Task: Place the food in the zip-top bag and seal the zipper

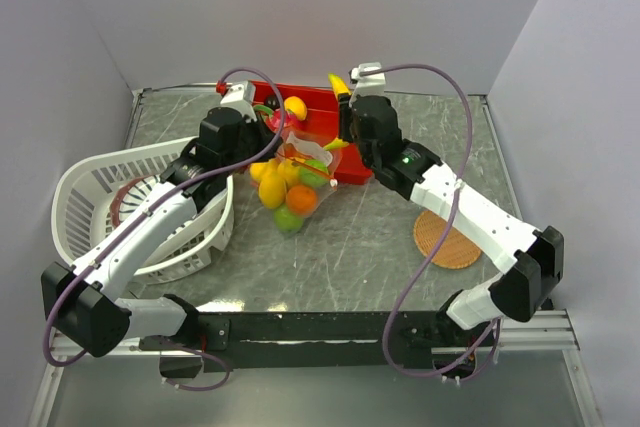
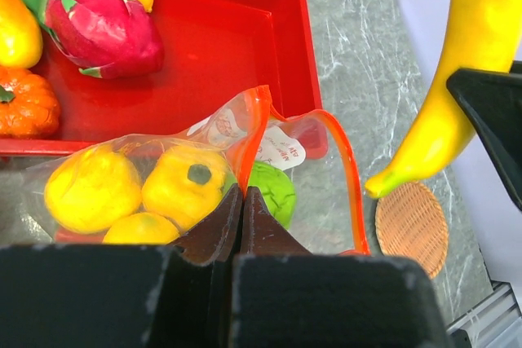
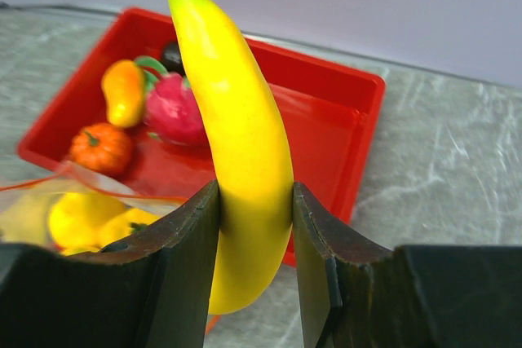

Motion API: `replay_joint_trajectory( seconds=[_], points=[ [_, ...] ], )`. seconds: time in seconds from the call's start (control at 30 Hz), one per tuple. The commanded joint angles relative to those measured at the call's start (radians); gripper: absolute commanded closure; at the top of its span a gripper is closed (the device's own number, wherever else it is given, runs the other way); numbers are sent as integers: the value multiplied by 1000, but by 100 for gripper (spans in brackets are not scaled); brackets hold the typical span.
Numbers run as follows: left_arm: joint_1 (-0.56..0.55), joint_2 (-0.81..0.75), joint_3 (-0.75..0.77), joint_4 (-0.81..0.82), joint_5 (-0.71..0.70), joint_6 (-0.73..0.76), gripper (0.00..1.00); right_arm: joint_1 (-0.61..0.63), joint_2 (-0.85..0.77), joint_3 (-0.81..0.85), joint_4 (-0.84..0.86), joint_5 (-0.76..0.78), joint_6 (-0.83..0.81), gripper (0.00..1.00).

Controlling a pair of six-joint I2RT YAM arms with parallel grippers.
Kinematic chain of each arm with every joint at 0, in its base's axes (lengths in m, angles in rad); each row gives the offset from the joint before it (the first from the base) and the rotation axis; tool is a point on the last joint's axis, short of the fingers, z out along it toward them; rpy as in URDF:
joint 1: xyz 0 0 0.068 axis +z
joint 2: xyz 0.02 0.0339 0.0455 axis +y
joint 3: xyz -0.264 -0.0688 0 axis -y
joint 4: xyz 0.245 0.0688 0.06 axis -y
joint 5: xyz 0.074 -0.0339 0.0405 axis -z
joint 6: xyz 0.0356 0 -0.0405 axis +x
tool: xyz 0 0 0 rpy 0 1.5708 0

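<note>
The zip-top bag [image 1: 295, 185] lies in front of the red tray, holding yellow, green and orange food [image 2: 186, 185]. My left gripper [image 2: 241, 195] is shut on the bag's reddish-orange zipper [image 2: 351, 170], pinching the near rim and lifting it so the mouth gapes. In the top view this gripper [image 1: 273, 133] sits at the bag's upper edge. My right gripper [image 3: 254, 201] is shut on a yellow banana [image 3: 236, 112], held upright above the tray's right end. The banana [image 2: 465, 55] hangs to the right of the bag's mouth, and its top [image 1: 338, 83] shows above the right gripper [image 1: 346, 117].
The red tray [image 3: 326, 120] at the back holds a pink dragon fruit [image 2: 106, 30], a small orange pumpkin [image 3: 101, 147] and a mango. A white slatted basket [image 1: 130, 209] stands at the left. A round wicker coaster [image 1: 447, 238] lies at the right.
</note>
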Motion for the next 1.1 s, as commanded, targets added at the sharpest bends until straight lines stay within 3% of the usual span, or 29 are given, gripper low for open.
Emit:
replay_joint_trajectory(
  seconds=[0.0, 0.6, 1.07],
  points=[
    [2, -3, 59, 48, 28, 1, 99, 39, -32, -40, 176, 56, -36, 94],
    [2, 43, 89, 44, 20, -21, 99, 143, -45, -283, 464, 50, -173, 95],
    [39, 67, 85, 54, -54, -97, 99, 191, -45, -335, 471, 5, -208, 94]
  ],
)
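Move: The right hand holds the banana upright; the open bag mouth lies about 9 cm to its left, 3 cm back and 10 cm below. The yellow pepper in the bag is roughly 12 cm left, 5 cm back and 16 cm down. The red tray's middle is some 15 cm ahead, 14 cm left and 27 cm down. From the left hand, pinching the bag rim, the mouth's middle is about 6 cm right, 2 cm back and 3 cm lower. Still gripping the banana, the right hand goes about 6 cm down, 6 left and 4 back towards the bag mouth. ##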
